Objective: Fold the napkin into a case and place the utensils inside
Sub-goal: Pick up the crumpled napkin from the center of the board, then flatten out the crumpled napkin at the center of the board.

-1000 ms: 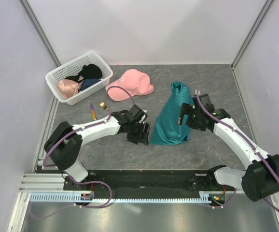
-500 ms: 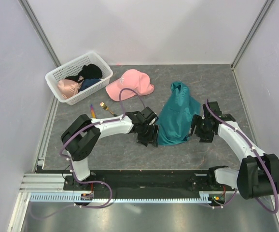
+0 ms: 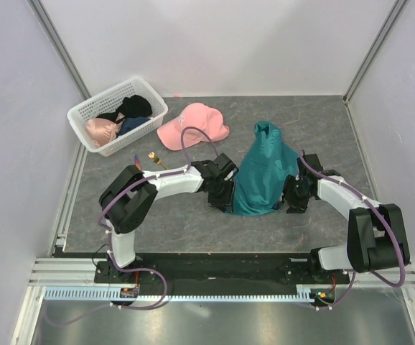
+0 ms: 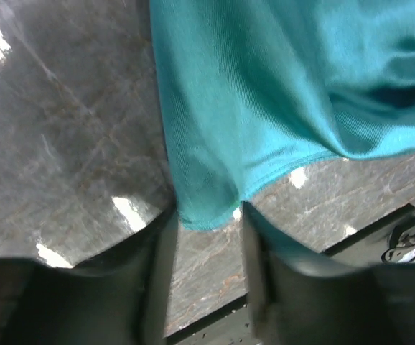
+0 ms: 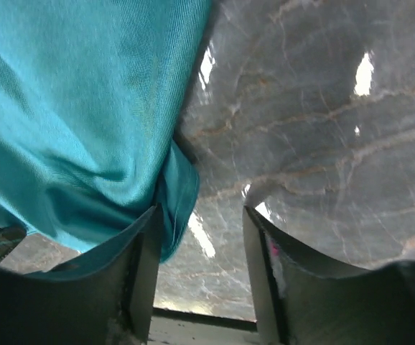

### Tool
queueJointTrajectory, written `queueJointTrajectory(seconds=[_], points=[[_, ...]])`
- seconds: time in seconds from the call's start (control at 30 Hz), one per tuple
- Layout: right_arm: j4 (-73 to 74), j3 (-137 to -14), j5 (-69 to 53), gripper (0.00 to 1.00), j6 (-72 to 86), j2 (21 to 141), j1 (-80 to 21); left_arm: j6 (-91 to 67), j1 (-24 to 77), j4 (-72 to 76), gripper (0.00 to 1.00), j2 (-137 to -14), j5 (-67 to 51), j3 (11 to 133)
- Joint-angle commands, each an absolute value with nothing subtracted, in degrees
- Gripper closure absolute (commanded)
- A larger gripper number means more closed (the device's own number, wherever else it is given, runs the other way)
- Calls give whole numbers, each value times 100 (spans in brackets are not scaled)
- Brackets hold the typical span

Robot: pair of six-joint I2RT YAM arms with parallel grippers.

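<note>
The teal-green napkin point(image 3: 263, 172) lies crumpled in a long heap on the grey table, right of centre. My left gripper point(image 3: 222, 197) is low at its near left corner. In the left wrist view the gripper point(image 4: 206, 213) is open and a napkin point(image 4: 265, 86) corner lies between the fingertips. My right gripper point(image 3: 294, 196) is low at the near right edge. In the right wrist view it point(image 5: 200, 212) is open, with a napkin point(image 5: 85, 108) fold against the left finger point(image 5: 144, 266). The gold-headed fork point(image 3: 154, 158) and the purple piece point(image 3: 136, 161) lie behind my left arm.
A white basket point(image 3: 78, 115) with clothes stands at the back left. A pink cap point(image 3: 193, 123) lies behind my left arm. Side walls close in the table on the left and right.
My left gripper has moved right to the napkin's near left corner. My right gripper has moved nearer and down to the near right edge. The napkin's near end has narrowed.
</note>
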State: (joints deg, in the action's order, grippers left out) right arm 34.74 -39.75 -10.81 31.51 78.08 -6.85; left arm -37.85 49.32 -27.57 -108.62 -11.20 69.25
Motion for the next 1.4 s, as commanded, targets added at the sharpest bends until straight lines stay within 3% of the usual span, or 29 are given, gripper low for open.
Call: queueJointTrajectory(seconds=[0.0, 0.07, 0.1, 0.17, 0.2, 0.23, 0.47, 0.7, 0.87, 1.0, 1.17, 1.37], points=[[3006, -3937, -1186, 48, 3243, 7989, -642, -3595, 4843, -2874, 65, -11206, -931, 7049], [2936, -3955, -1160, 53, 3234, 8015, -633, -3490, 4834, -2926, 76, -11258, -958, 7171], [2936, -3981, -1134, 65, 3226, 8059, -642, -3385, 4817, -3022, 88, -11302, -975, 7233], [3040, -4051, -1081, 79, 3191, 8060, -624, -3270, 4816, -3102, 95, -11285, -1037, 7408], [3180, -4208, -1029, 97, 3156, 7981, -624, -3174, 4816, -3190, 98, -11233, -1055, 7453], [3356, -4297, -863, 100, 3138, 7902, -624, -3147, 4825, -3225, 98, -11032, -1055, 7479], [5524, -5517, -44, 100, 3059, 5786, -624, -2813, 4939, -3489, 98, -9111, -1133, 8049], [6793, -8571, -271, 100, 2681, 4588, -633, -2147, 5693, -2840, 98, -7446, -1257, 9342], [7285, -10447, -598, 100, 2856, 4614, -624, -2433, 6047, -2329, 98, -6900, -1388, 9387], [7137, -10030, -607, 100, 3120, 4649, -624, -2838, 6047, -2303, 98, -6803, -1161, 9089], [6451, -9220, -352, 100, 3392, 4911, -633, -2987, 5715, -2917, 98, -7153, -27, 9192], [6521, -10350, 638, 100, 2735, 6598, -633, -2997, 4749, -2795, 98, -8347, -491, 10237]])
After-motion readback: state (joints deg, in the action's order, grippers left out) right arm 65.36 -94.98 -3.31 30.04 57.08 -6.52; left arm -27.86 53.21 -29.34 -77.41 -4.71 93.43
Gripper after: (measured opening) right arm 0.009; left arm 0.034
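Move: The crumpled napkin's near-left corner lies right between the left fingertips, about 1 cm ahead and 1 cm below; its near-right corner sits between the right fingertips, some 1 cm ahead, 1 cm left and 1 cm down. The pink cap is roughly 28 cm ahead and 10 cm left of the left hand, and the gold-tipped utensil about 13 cm ahead and 20 cm left of that hand. The napkin's two near corners are pinched as both open hands dip slightly and shut, then whipped straight up nearly 50 cm, ending that rise some 10 cm back towards the bases. Still gripping, both hands flick forward about 10 cm and sink a little. The right fingers tip up to point more forward, easing back later; the left's swing forward and rightward. ##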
